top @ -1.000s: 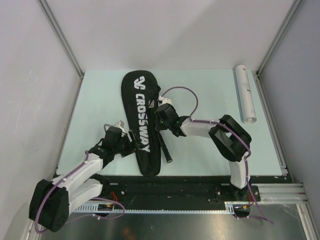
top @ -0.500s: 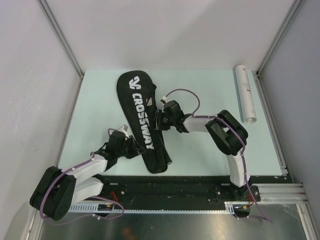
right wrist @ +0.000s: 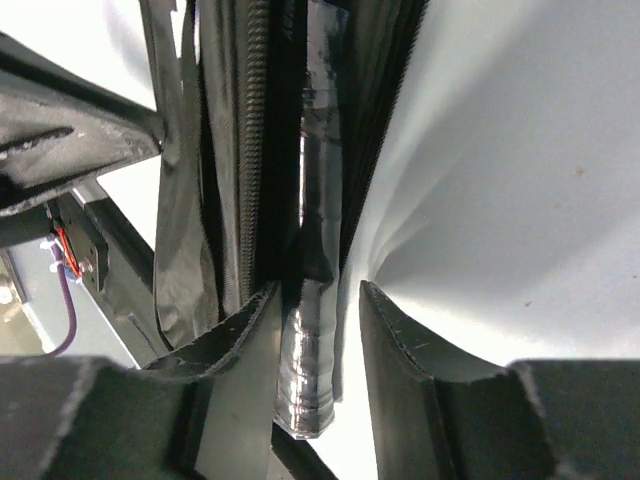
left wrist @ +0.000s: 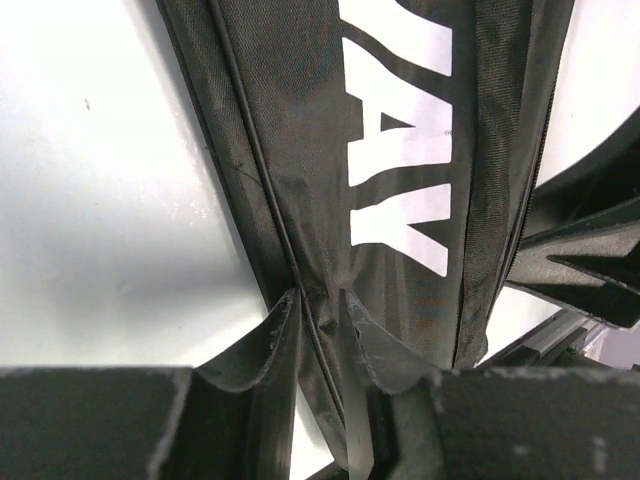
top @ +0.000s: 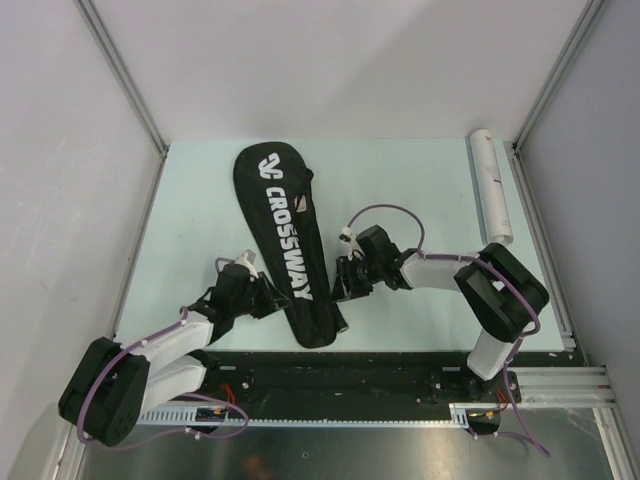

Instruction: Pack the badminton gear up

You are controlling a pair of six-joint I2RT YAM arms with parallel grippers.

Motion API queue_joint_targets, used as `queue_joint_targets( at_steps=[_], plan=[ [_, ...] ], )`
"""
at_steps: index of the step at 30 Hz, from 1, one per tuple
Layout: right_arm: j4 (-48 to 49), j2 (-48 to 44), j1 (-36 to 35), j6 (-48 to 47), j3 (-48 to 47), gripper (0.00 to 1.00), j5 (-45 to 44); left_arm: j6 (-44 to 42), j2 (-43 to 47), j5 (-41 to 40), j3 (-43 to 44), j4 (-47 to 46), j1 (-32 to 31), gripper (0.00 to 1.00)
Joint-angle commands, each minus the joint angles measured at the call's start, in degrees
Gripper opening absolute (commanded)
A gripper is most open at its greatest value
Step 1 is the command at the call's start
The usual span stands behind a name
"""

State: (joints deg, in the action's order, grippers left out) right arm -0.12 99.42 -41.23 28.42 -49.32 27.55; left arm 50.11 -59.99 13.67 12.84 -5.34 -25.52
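Note:
The long black "CROSSWAY" racket bag (top: 285, 215) lies slantwise on the table, wide end at the back. My left gripper (top: 268, 298) is at its near left edge, shut on a fold of the bag's seam (left wrist: 318, 295). My right gripper (top: 346, 281) is at the bag's near right edge with its jaws open. A racket handle (right wrist: 308, 370), black and wrapped in glossy film, pokes out of the bag's open zip side (right wrist: 230, 150) between the right fingers. The right pad (right wrist: 385, 320) stands clear of it. A white tube (top: 492, 188) lies at the back right.
Grey walls with metal posts close in the table on the left, back and right. The tube lies along the right wall's rail (top: 540, 240). A black base rail (top: 340, 375) runs along the near edge, close to the bag's narrow end.
The right gripper has opened and moved toward the near right, to the racket handle. The left gripper has shut on the bag's edge. The bag's wide end has swung a little left.

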Motion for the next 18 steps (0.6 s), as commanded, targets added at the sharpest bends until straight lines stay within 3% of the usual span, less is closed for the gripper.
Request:
queue_joint_targets(
  at_steps=[1,7,11,18],
  plan=[
    [2.3,-2.6,-2.9,-1.5,3.3,0.34,2.2,1.0,0.9,1.1,-0.4,-1.7,-0.6,0.25],
    [11.4,-1.0,-6.1,6.3,3.4,0.03,4.2,1.3,0.0,0.9,-0.3,-1.9,-1.4,0.18],
    [21.7,2.0,-6.3,16.0,3.4,0.0,3.3,2.4,0.0,-0.6,-0.7,-2.1,-3.1,0.06],
    [39.7,3.3,-1.4,27.7,5.0,0.0,6.0,3.8,2.4,-1.7,-2.7,-2.0,-4.3,0.02]
  ],
)
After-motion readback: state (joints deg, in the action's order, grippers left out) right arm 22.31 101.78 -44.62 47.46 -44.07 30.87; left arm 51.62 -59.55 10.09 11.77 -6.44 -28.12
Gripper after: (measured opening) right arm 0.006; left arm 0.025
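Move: For the right hand, the bag's zipped edge lies about 3 cm to its left, 2 cm back and 1 cm lower; the racket grip's end is some 7 cm back, 1 cm to its right and 3 cm down, and the bag's near end about 13 cm back and 6 cm left. The left hand has the bag's left seam right between its parted tips, about 1 cm below, with the letter Y roughly 4 cm right and 2 cm ahead. The right hand draws back about 2.5 cm while its fingers shut, then sweeps left to about 4.5 cm from where it began, in onto the zipped edge, rising some 2 cm, edging forward again and tilting its left-pointing fingers upward by roughly 15 degrees. Meanwhile the left hand stays almost in place on the opposite side and closes its slightly open fingers fully, pinching the cloth at the bag's left seam to hold it. ##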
